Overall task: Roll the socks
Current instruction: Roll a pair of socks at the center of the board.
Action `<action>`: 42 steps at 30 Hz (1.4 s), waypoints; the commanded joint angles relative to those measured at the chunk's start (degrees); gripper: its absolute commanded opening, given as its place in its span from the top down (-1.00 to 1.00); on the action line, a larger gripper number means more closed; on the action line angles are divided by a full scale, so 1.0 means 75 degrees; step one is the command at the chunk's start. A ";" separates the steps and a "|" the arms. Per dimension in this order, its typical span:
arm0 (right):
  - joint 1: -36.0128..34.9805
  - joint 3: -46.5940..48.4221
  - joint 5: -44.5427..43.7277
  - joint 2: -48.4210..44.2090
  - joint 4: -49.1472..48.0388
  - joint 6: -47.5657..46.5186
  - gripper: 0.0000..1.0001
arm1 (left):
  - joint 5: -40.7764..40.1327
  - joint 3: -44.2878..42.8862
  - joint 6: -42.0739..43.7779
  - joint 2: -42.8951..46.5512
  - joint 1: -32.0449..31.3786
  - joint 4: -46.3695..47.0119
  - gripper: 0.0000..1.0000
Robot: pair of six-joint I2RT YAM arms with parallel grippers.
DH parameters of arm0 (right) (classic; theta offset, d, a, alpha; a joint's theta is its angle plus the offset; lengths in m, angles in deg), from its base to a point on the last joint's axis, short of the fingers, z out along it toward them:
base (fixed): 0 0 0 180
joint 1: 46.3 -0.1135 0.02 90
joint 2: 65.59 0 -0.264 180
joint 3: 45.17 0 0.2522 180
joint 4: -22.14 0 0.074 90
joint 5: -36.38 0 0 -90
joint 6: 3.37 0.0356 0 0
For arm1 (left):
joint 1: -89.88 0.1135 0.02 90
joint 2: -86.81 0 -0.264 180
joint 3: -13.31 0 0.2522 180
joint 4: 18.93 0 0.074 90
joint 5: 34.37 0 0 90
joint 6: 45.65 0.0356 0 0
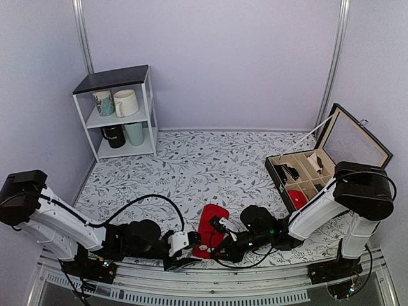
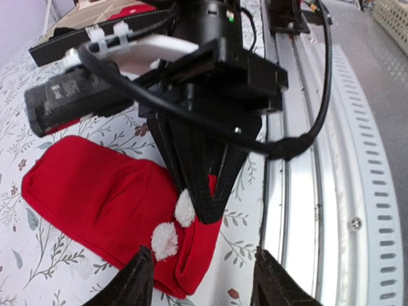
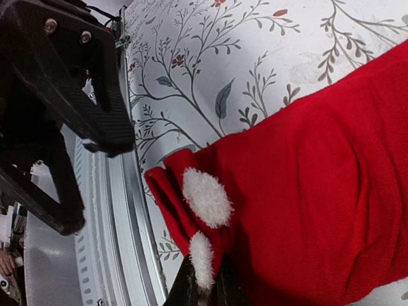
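Note:
The red socks (image 1: pixel 213 220) lie flat on the floral cloth close to the near rail, with two white pom-poms (image 2: pixel 164 239) at the near end. My right gripper (image 3: pixel 207 288) is shut on that near end, pinching the red fabric by one pom-pom; in the left wrist view its dark fingers (image 2: pixel 207 191) come down onto the folded edge. My left gripper (image 2: pixel 203 282) stands open just short of that end, holding nothing, with its left fingertip (image 2: pixel 137 280) beside the fabric. In the top view the two grippers (image 1: pixel 193 247) (image 1: pixel 210 245) meet at the socks' near end.
An open compartment box (image 1: pixel 275 167) at the right holds a red roll (image 1: pixel 296 197) and dark items. A white shelf (image 1: pixel 148 95) with mugs stands at the back left. The metal rail (image 1: pixel 210 280) runs right in front of the grippers.

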 commanded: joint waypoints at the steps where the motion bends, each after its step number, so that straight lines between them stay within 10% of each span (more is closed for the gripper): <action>1: 0.0040 -0.0107 0.0334 0.0593 0.2059 0.0453 0.90 | -0.0650 -0.0024 0.0432 -0.0586 -0.0133 0.0396 -0.08; 27: 0.0039 -0.0147 0.0467 0.0701 0.2156 0.0303 0.90 | -0.0695 -0.0355 0.0386 -0.1959 -0.0133 0.0929 0.10; 42: 0.0042 -0.0123 0.0504 0.0749 0.2156 0.0286 0.89 | -0.0066 -0.0396 -0.0143 -0.1805 -0.0117 0.0467 1.00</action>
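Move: The socks' near left corner lies some 5 cm below the left hand, only about 1 cm farther out and 1 cm to its right. The socks' middle is roughly 8 cm ahead, 4 cm right and 5 cm below; the left white tuft is about 2 cm ahead, 3 cm right and 5 cm below. From the right hand, already pinching the near edge, that corner lies about 4 cm left and level with it, fore-and-aft and in height. Down and slightly forward goes the left hand, half-open fingers reaching over the socks' near edge; it then sinks again, some 5 cm lower in all, while easing back about 1.5 cm, and closes to pinch the near left corner. The right hand stays put and keeps its pinch beside it. ##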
